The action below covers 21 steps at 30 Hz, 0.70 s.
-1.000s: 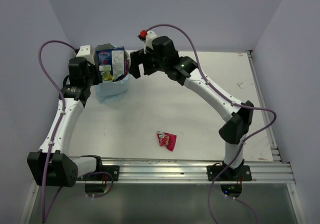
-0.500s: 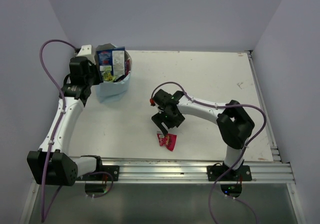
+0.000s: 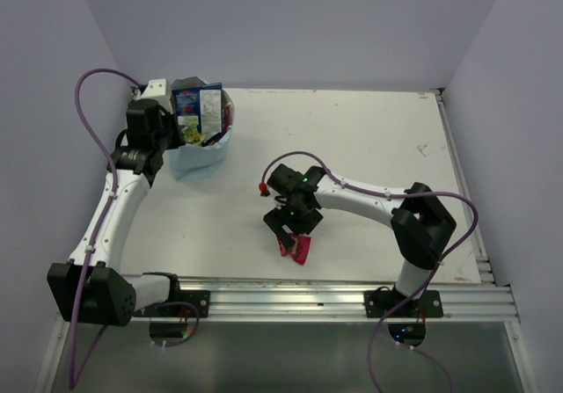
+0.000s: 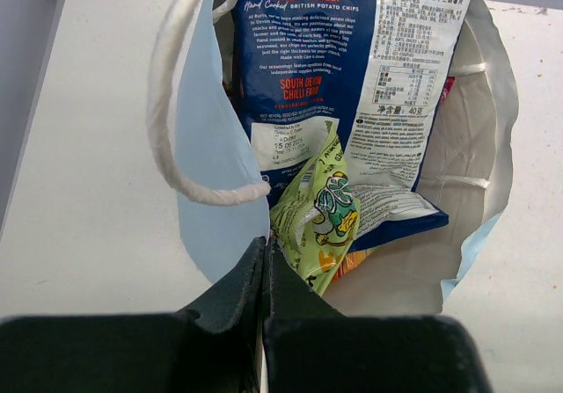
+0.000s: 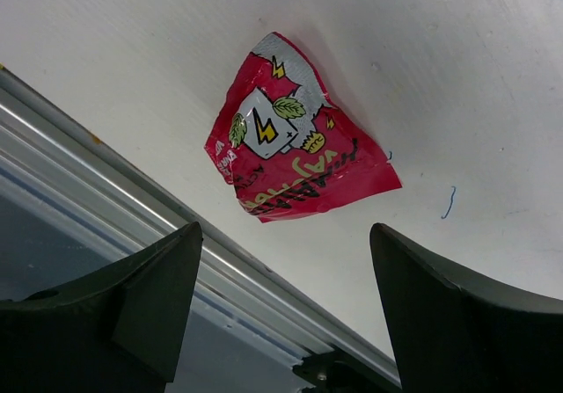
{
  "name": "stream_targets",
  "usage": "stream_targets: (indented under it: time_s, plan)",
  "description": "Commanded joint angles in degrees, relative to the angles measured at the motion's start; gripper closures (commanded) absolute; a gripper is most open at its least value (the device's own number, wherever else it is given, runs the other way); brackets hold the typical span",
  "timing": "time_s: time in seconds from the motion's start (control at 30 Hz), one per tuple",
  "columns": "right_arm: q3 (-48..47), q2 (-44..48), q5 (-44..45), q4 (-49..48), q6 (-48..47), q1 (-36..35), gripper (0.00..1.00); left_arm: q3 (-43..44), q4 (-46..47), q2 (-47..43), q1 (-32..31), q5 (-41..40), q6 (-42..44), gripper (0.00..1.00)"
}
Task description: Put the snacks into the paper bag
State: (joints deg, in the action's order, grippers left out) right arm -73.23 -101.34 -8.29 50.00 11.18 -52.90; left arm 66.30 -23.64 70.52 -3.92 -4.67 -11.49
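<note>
The paper bag [image 3: 199, 156] stands at the back left of the table, pale blue outside [image 4: 211, 147]. Inside it are a blue-and-white packet [image 4: 352, 59] and a small green-yellow packet [image 4: 317, 213], with a bit of orange below them. My left gripper [image 4: 264, 243] is shut on the bag's near rim and sits against the bag's left side [image 3: 172, 140]. A small red packet [image 5: 299, 164] lies flat on the table near the front edge [image 3: 300, 251]. My right gripper [image 5: 281, 228] hangs open just above it [image 3: 290, 235], one finger on each side, not touching it.
A metal rail [image 3: 290, 292] runs along the table's front edge, close to the red packet, and shows in the right wrist view [image 5: 132, 173]. The bag's white cord handle [image 4: 163, 103] loops over its left wall. Purple walls enclose the table.
My right arm has swung from beside the bag down to the red packet near the front edge, its jaws slightly narrower. The left gripper and bag have hardly moved.
</note>
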Motion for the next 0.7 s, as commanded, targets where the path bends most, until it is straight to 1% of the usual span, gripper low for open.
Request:
stream_targets:
  time_s: [0.0,0.2,0.37,0.43,0.47,0.5,0.57,0.6,0.63,0.67]
  plan:
    - [0.19,1.68,-3.22,0.90,-1.86,-0.18,0.19,0.67,0.96,-0.12,-0.73,1.15,-1.17,1.00]
    - [-1.38,-4.38,-6.38,-2.97,-2.13,-0.09,0.19,0.23,0.61,-0.56,-0.73,0.80,-0.91,1.00]
    - [-3.93,-10.62,-8.14,-3.15,-3.01,-0.18,0.20,0.32,0.52,-1.00,-0.82,-0.08,-0.47,1.00]
    - [-4.20,-11.86,-7.62,-3.15,-3.36,-0.18,0.25,0.32,0.61,-1.17,-0.73,-0.43,-0.38,1.00]
    - [-4.64,-11.78,-6.83,-3.24,-3.27,-0.18,0.31,0.32,0.52,-1.18,-0.73,-0.52,-0.29,1.00]
    - [-5.07,-11.51,-4.82,-2.63,-3.10,-0.09,0.52,0.32,0.52,-1.26,-0.73,-0.69,-0.29,1.00]
    - [-6.91,-10.81,-2.44,-1.31,-3.01,-0.18,0.77,0.32,0.52,-1.35,-0.74,-1.05,-0.03,1.00]
    - [-7.88,-9.85,-1.12,0.35,-2.92,-0.18,0.96,0.23,0.70,-1.35,-0.82,-1.05,-0.11,1.00]
    - [-9.02,-9.06,1.76,1.23,-2.83,-0.18,1.00,0.23,0.70,-1.35,-0.74,-1.05,-0.03,1.00]
    - [-12.34,-8.44,3.27,2.03,-2.57,-0.18,1.00,0.23,0.79,-1.35,-0.82,-1.05,-0.03,1.00]
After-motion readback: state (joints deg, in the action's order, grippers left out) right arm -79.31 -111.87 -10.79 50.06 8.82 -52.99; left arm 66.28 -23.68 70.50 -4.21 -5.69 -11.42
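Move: Just below the right hand's open fingers lies the red snack, some 4 cm down, about 1 cm back and 2 cm left. The paper bag stands roughly 22 cm ahead of that hand and 21 cm to its left, its middle about 7 cm higher; the metal rail runs some 12 cm straight back. From the left hand, shut on the bag's rim, the red snack lies about 22 cm back, 28 cm right and 23 cm below. Easing about 2 cm left over the red snack, the right hand sinks some 4 cm with its fingers wide open, then shuts them and pinches the packet between the fingertips. As they close, it starts back up and forward by under 1 cm each. ##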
